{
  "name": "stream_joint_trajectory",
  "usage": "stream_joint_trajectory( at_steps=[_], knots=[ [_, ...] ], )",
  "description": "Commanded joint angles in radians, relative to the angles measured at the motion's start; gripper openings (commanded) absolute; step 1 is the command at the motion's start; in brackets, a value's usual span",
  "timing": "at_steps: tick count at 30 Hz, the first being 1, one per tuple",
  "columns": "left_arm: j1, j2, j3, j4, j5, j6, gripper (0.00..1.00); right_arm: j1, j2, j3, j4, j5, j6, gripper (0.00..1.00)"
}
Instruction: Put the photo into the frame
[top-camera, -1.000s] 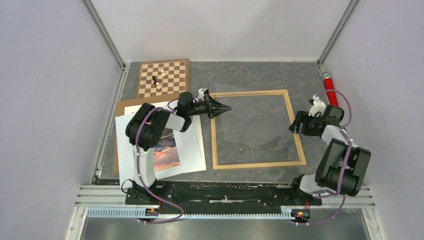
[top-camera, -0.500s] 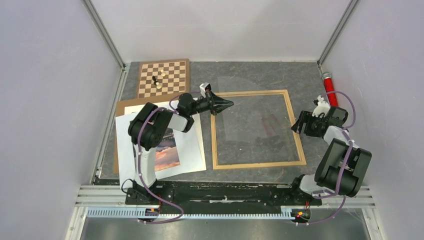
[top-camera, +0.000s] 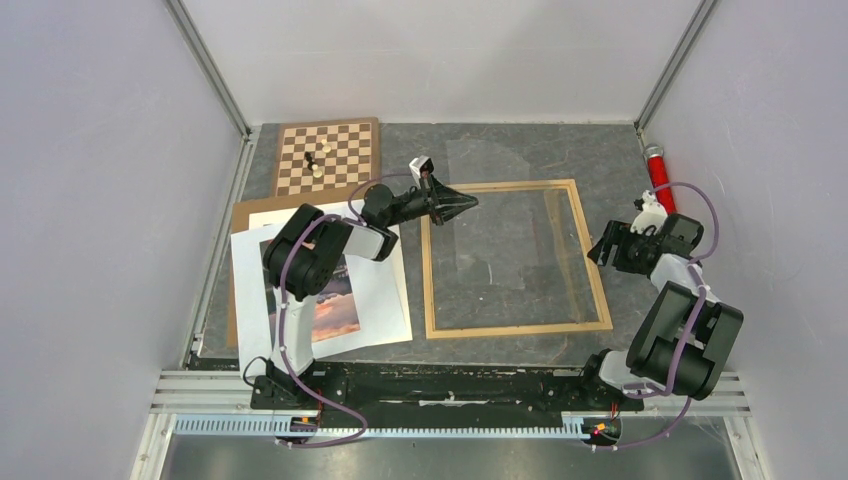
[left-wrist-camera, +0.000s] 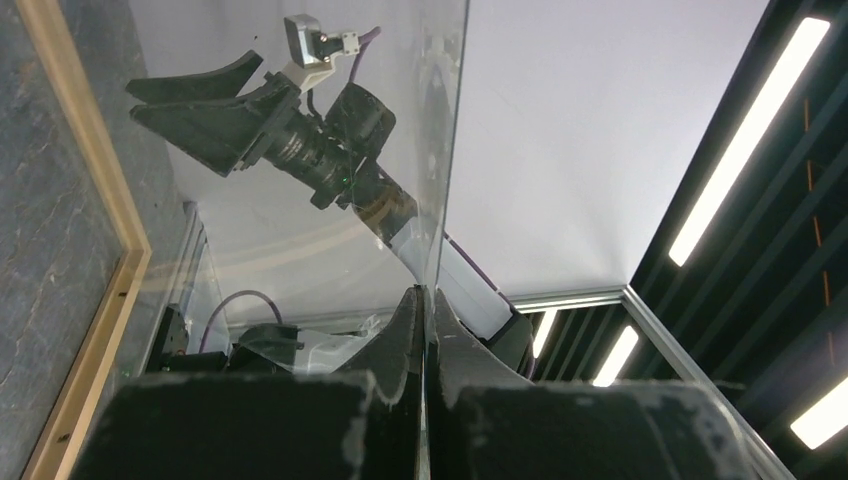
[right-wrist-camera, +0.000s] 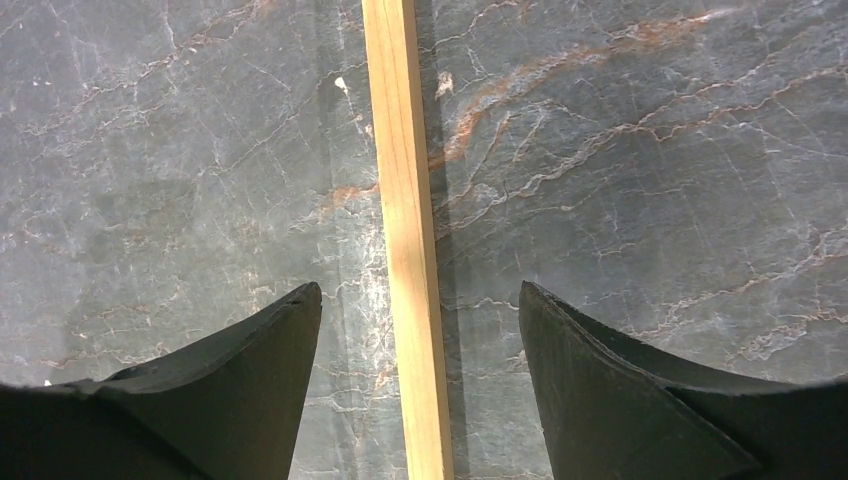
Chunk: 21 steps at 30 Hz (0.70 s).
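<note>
The light wooden frame (top-camera: 510, 329) lies flat on the dark table; its right rail (right-wrist-camera: 405, 200) runs between my right gripper's fingers. The photo (top-camera: 335, 300), a sunset print, lies on white sheets left of the frame, partly hidden by my left arm. My left gripper (top-camera: 470, 205) is shut on the edge of a clear pane (top-camera: 510, 250), which is tilted up over the frame. In the left wrist view the fingertips (left-wrist-camera: 425, 292) pinch the pane (left-wrist-camera: 300, 240), which mirrors the gripper, and the frame (left-wrist-camera: 95, 200) lies below. My right gripper (top-camera: 600, 250) hangs open over the rail, holding nothing (right-wrist-camera: 418, 290).
A chessboard (top-camera: 327, 155) with a few pieces (top-camera: 315, 162) sits at the back left. A brown backing board (top-camera: 245, 215) and white sheets (top-camera: 385, 290) lie under the photo. A red cylinder (top-camera: 660, 175) lies by the right wall. Walls close in on both sides.
My left gripper has risen and moved right, tilting the clear pane up out of the frame. My right gripper has drawn slightly to the right, staying open.
</note>
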Motion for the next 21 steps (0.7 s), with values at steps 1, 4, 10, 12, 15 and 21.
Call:
stream_joint_trajectory(
  at_steps=[1, 4, 10, 12, 15, 21],
  knots=[
    [-0.006, -0.011, 0.063, 0.108, -0.021, -0.053, 0.02, -0.012, -0.032, -0.005, 0.038, -0.019, 0.001, 0.75],
    [-0.01, -0.011, 0.089, 0.108, -0.021, -0.059, 0.02, -0.014, -0.035, -0.005, 0.039, -0.02, 0.002, 0.75],
    [-0.016, -0.006, 0.149, 0.1, -0.023, -0.067, 0.02, -0.014, -0.016, -0.006, 0.043, -0.02, 0.004, 0.75],
    [-0.02, -0.004, 0.17, 0.092, -0.029, -0.067, 0.02, -0.014, -0.02, -0.009, 0.049, -0.021, 0.006, 0.75],
    [-0.031, 0.003, 0.208, 0.077, -0.034, -0.067, 0.02, -0.015, -0.027, -0.013, 0.055, -0.019, 0.008, 0.75],
    [-0.059, 0.023, 0.28, 0.059, -0.05, -0.07, 0.02, -0.02, -0.061, -0.026, 0.069, 0.051, 0.025, 0.75]
  ],
)
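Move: My left hand already holds the clear sheet by its edge, about 22 cm above the table. The frame's middle lies below, some 14 cm to my right and about level ahead. The frame's left bar is roughly 8 cm to my left, its far bar about 20 cm ahead and 10 cm right, and the photo some 37 cm left and 7 cm back. From my right hand, the frame's middle is about 18 cm left and 2 cm ahead. I keep the clear sheet pinched in my shut left fingers and raise it straight on up, away from the frame below, by about 7 cm, getting a little faster as I go. As my left hand climbs, its wrist tilts about 10 degrees, so the right-pointing fingertips tip upward. ##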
